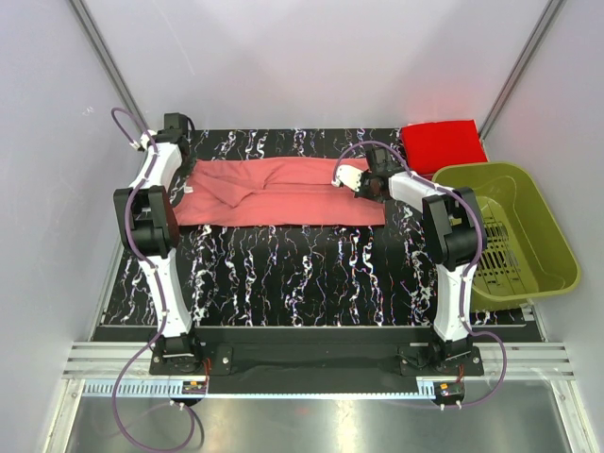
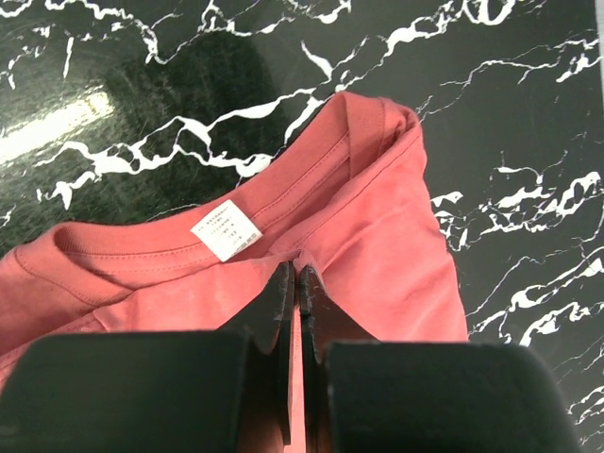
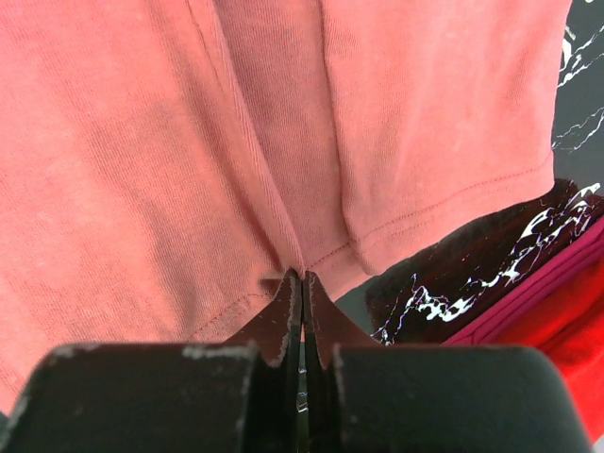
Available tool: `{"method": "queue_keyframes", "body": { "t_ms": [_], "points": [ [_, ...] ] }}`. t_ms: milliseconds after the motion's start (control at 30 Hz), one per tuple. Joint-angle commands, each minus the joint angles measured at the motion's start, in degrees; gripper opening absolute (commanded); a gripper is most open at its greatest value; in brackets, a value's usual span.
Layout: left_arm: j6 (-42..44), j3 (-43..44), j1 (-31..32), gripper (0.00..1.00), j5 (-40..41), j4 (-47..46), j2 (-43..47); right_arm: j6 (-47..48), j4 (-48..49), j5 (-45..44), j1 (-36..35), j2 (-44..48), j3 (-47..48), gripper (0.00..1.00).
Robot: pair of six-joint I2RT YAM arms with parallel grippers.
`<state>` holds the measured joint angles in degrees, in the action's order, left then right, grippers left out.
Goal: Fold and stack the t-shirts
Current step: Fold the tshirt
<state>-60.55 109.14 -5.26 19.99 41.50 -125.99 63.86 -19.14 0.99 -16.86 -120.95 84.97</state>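
Observation:
A salmon-pink t-shirt (image 1: 283, 193) lies stretched in a long band across the back of the black marbled table. Its collar with a white label (image 2: 226, 229) shows in the left wrist view. My left gripper (image 2: 297, 274) is shut, with a fold of the pink cloth pinched just below the collar; it sits at the shirt's left end (image 1: 186, 185). My right gripper (image 3: 302, 276) is shut on the pink shirt's stitched hem (image 3: 396, 226), at the shirt's right end (image 1: 340, 179). A brighter red t-shirt (image 1: 444, 143) lies folded at the back right corner, and its edge (image 3: 566, 321) shows in the right wrist view.
An olive-green plastic basket (image 1: 543, 222) stands on the table's right side, just beside the right arm. White walls close in the back and both sides. The marbled table top (image 1: 302, 274) lies bare in front of the pink shirt.

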Motion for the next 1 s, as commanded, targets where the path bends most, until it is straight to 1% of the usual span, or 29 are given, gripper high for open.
{"method": "queue_keyframes", "body": {
  "t_ms": [0, 100, 233, 300, 333, 400, 433, 500, 533, 567, 600, 633, 700, 767, 867, 933, 967],
  "points": [
    [0.88, 2.48, -0.02, 0.0, 2.25, -4.32, -0.22, -0.22, 1.65, -0.82, 0.51, -0.69, 2.31, 0.0],
    [1.4, 2.22, -0.1, 0.0, 1.99, -5.98, -0.22, -0.4, 1.91, -0.73, 0.43, -1.13, 2.31, 0.0],
    [1.49, 1.95, -0.02, 0.0, 1.54, -6.95, -0.39, -1.01, 0.94, -3.54, 0.51, -1.57, 3.01, 0.0],
    [1.23, 0.99, -0.02, 0.0, 1.11, -7.92, -0.31, -1.1, 1.91, -4.5, 0.51, -1.4, 2.75, 0.13],
    [1.4, 0.9, -0.02, 0.01, 0.84, -8.36, -0.39, -1.19, 2.26, -4.68, 0.51, -1.4, 2.92, 0.15],
    [1.84, 1.42, -0.02, 0.01, 0.41, -8.1, -0.57, -1.71, 2.78, -6.09, 0.51, -1.4, 3.18, 0.17],
    [2.1, 1.6, -0.02, 0.02, 0.23, -8.18, -0.39, -3.46, 4.27, -6.7, 0.51, -1.22, 3.53, 0.17],
    [2.72, 1.69, -0.02, 0.08, 0.57, -8.1, 0.92, -5.57, 4.55, -8.46, 0.51, -0.17, 4.5, 0.18],
    [2.98, 1.6, -0.1, 0.2, 0.75, -8.1, 1.53, -6.71, 3.68, -7.86, 0.51, 0.44, 4.68, 0.22],
    [3.33, 1.43, -0.1, 0.23, 0.93, -8.27, 2.85, -7.25, 3.58, -7.68, 0.51, 1.93, 4.59, 0.27],
    [4.29, 1.25, -0.02, 0.26, 1.02, -8.27, 3.64, -7.86, 3.41, -7.41, 0.51, 2.72, 4.16, 0.37],
    [4.83, 0.55, -0.02, 0.31, 1.1, -8.53, 4.35, -9.0, 2.71, -6.63, 0.43, 3.43, 3.89, 0.4],
    [5.88, -0.77, -0.1, 0.34, 0.58, -8.45, 6.81, -10.32, 1.82, -6.09, -0.01, 5.8, 3.02, 0.41],
    [7.02, -4.45, -0.1, 0.35, -0.55, -9.85, 9.87, -13.48, 1.65, -5.65, -0.54, 8.09, 2.05, 0.4],
    [10.36, -9.99, -0.1, 0.36, -3.28, -11.52, 14.26, -18.58, 0.25, -4.07, -2.47, 11.07, 0.46, 0.37],
    [13.08, -13.58, -0.1, 0.36, -4.6, -10.39, 16.38, -23.04, -1.42, -2.41, -3.44, 12.39, -1.03, 0.36],
    [13.96, -14.91, -0.19, 0.36, -6.96, -10.03, 18.4, -24.64, -1.95, -1.79, -4.14, 12.92, -1.47, 0.35]
  ]
}}
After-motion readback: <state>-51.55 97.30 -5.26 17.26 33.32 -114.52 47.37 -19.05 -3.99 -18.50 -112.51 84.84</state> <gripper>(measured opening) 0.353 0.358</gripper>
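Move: Both hands still pinch the coral t-shirt, the left at the collar end of its upper layer, the right at the fold by the far-right hem. From the left hand the collar label is about 3 cm left, 2 back and 3 below, and the shirt's middle some 25 cm right and 3 back. From the right hand, that middle lies roughly 28 cm left and 1 ahead; the red shirt is about 18 right and 15 ahead, and the green bin's middle 31 right and 14 back. The left hand keeps its pinch while drawing the collar end about 2 cm forward and slightly up, then opens about a third, lets go of the cloth and backs off up and towards the base by some 4 cm. The right hand first stays nearly still, then opens to let go of the hem fold while sliding 1–2 cm forward and right, and lifts clear by about 7 cm, its wrist turning some 15 degrees clockwise. ##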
